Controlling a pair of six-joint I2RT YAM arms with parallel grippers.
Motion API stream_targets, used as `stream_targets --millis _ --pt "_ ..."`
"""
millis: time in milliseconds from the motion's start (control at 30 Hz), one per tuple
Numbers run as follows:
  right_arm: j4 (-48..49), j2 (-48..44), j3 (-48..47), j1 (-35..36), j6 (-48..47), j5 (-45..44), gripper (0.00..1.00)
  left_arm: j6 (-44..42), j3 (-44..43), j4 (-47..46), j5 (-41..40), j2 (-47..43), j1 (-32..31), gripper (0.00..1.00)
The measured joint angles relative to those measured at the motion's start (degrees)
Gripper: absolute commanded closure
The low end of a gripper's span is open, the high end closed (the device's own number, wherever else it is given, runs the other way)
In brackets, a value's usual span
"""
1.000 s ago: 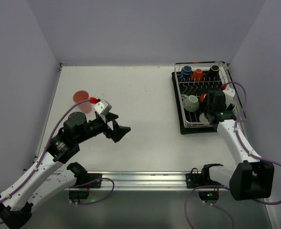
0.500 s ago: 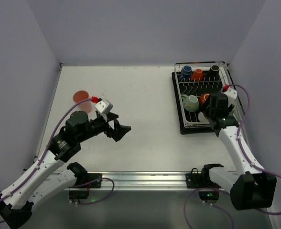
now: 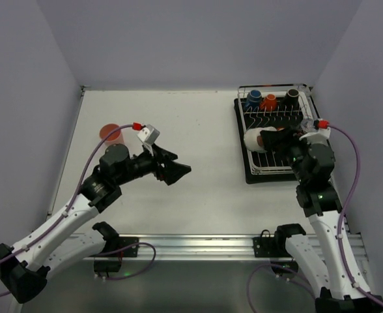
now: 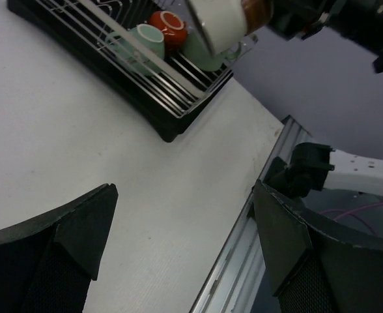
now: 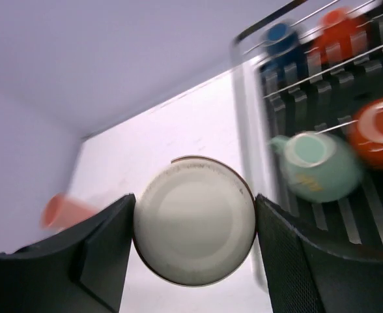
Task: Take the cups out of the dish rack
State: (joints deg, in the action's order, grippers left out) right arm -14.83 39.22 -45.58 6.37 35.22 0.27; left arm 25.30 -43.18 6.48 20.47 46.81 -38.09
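Observation:
My right gripper (image 3: 264,139) is shut on a white cup with a brown band near its base (image 5: 195,228), held sideways above the dish rack (image 3: 302,166). Its white bottom faces the right wrist camera, a finger pressed on each side. Still in the rack are a blue cup (image 3: 254,98), an orange cup (image 3: 268,101), a black cup (image 3: 292,96), a teal mug (image 5: 318,166) and a second orange cup (image 5: 377,134). A salmon tumbler (image 3: 110,132) stands on the table at the far left. My left gripper (image 3: 175,169) is open and holds nothing, mid-table, pointing at the rack.
The dish rack sits against the right wall at the back right. The metal rail (image 3: 198,244) with the arm bases runs along the near table edge. Walls close in the table on the left, back and right.
The right gripper shut on the white cup and lifted it out of the rack, swinging it left. The left arm reached further right toward the rack.

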Motion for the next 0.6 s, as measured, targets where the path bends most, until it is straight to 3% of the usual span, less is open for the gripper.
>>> stream_targets --millis 133,400,500,600 --pt "12.1 -1.0 8.5 5.6 8.8 13.6 0.55 8.9 3.3 -14.5 5.5 4.8 -0.1 0.15" --pt "27.9 4.9 14.4 17.8 18.4 23.5 0.55 23.0 9.2 -33.8 9.9 14.3 -0.3 0.30" --pt "33.4 6.8 15.2 19.4 20.6 24.6 0.55 26.3 9.4 -38.6 10.7 16.0 -0.3 0.40" --pt "38.0 9.6 16.4 20.7 22.7 25.0 0.55 28.3 9.5 -42.1 10.9 16.4 -0.5 0.57"
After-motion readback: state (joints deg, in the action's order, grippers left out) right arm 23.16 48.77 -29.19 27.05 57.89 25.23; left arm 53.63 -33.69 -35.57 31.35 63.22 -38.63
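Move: The white cup is already pinched at its base in the right hand, its middle some 3 cm left of the finger pads. The left gripper awaits it about 32 cm left of the right hand, 8 cm back and slightly lower; from there the cup is roughly 28 cm right, 8 cm ahead and 3 cm up. Below the right hand by some 15 cm, the green cup stands 9 cm ahead and 1 cm left, the orange cup 10 cm ahead and 7 cm right. Keeping its pinch on the white cup's base, the right hand sweeps it about 18 cm left, easing back some 6 cm, off the rack towards the left gripper while swinging roughly 45 degrees counter-clockwise. The left hand comes about 6 cm right to meet the cup, rolling its left side down, and closes its fingers about halfway at the rim; a firm hold there can't be seen yet. ##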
